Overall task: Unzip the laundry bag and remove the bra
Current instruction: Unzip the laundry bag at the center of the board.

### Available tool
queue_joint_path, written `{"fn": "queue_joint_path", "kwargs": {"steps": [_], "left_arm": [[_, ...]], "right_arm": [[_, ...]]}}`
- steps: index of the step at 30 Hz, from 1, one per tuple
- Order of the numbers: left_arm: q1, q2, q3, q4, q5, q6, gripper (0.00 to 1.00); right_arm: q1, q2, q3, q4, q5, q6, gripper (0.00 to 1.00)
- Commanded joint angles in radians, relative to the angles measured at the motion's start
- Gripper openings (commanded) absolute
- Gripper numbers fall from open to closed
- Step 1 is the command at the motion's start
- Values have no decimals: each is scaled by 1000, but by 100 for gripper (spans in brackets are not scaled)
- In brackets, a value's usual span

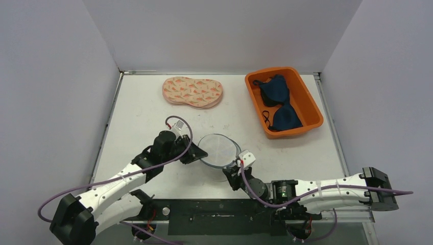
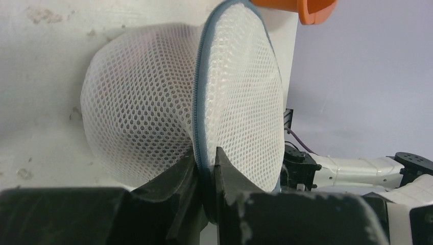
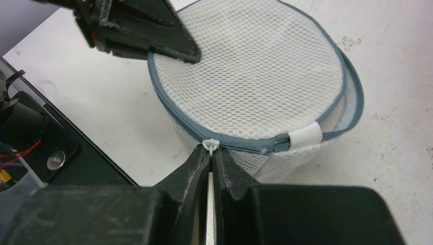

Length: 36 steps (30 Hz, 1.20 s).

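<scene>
A round white mesh laundry bag with a blue-grey zipper rim stands at the table's near middle. My left gripper is shut on the bag's zipper seam at its left edge. My right gripper is shut on the white zipper pull at the bag's near side. A white fabric tab sits on the zipper to the right of the pull. The zipper line looks closed along the near rim. A navy bra lies in the orange bin. I cannot see what is inside the bag.
A pink patterned pad lies at the back middle of the table. The orange bin stands at the back right. The black base rail runs along the near edge. White walls close in the table on three sides.
</scene>
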<state>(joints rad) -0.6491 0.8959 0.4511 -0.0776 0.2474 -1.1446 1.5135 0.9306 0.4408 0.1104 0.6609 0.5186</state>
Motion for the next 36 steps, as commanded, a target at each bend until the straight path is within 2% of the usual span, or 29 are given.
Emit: {"fn": "queue_joint_path", "kwargs": {"steps": [1,3,5,8,12,13,17,22,25,29,36], "left_arm": [[23,137,169,64,73,142,14],[23,221,237,64,100,187,19],[25,278,273,44,119,207,40],[27,272,234,19,90,199,73],[36,128,177,-126,15,227,99],[37,87,169,-185,-14,244,97],[38,-106,129,-385,-77,276,96],[36,-287,85,-483,-80,206,96],[35,-354,46,-448,-53,120,96],[23,-397,-40,-293,-43,-16,96],[-55,-271,-56,-122,-67,-76,96]], "right_arm": [[45,-13,7,29,64,-21,5],[52,26,20,54,59,-21,5],[54,71,28,92,53,-21,5],[50,131,39,147,41,-15,5],[22,212,72,205,-14,-15,5],[14,229,82,215,-34,-17,5],[-10,293,141,227,-81,-39,5],[-31,362,181,271,-130,-62,5],[-33,396,204,278,-152,-72,5],[-30,424,214,295,-172,-81,5],[-31,461,234,299,-199,-86,5]]}}
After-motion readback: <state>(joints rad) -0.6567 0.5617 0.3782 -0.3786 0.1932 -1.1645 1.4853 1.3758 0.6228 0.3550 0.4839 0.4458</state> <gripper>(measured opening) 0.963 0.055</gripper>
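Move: The left fingers are shut on the zip band at the laundry bag's left edge; the zipper pull lies about 9 cm to their right and 3 cm nearer. The right hand already pinches that pull, and from it the left edge is some 9 cm left and 3 cm ahead. The bag's middle lies about 5 cm left, 3 cm ahead and 4 cm below the right hand; the orange box lies roughly 21 cm ahead, 16 cm right and 11 cm below. The right hand carries the still-pinched zipper pull about 9 cm left; the left opens, darting forward-right, then back-left. ##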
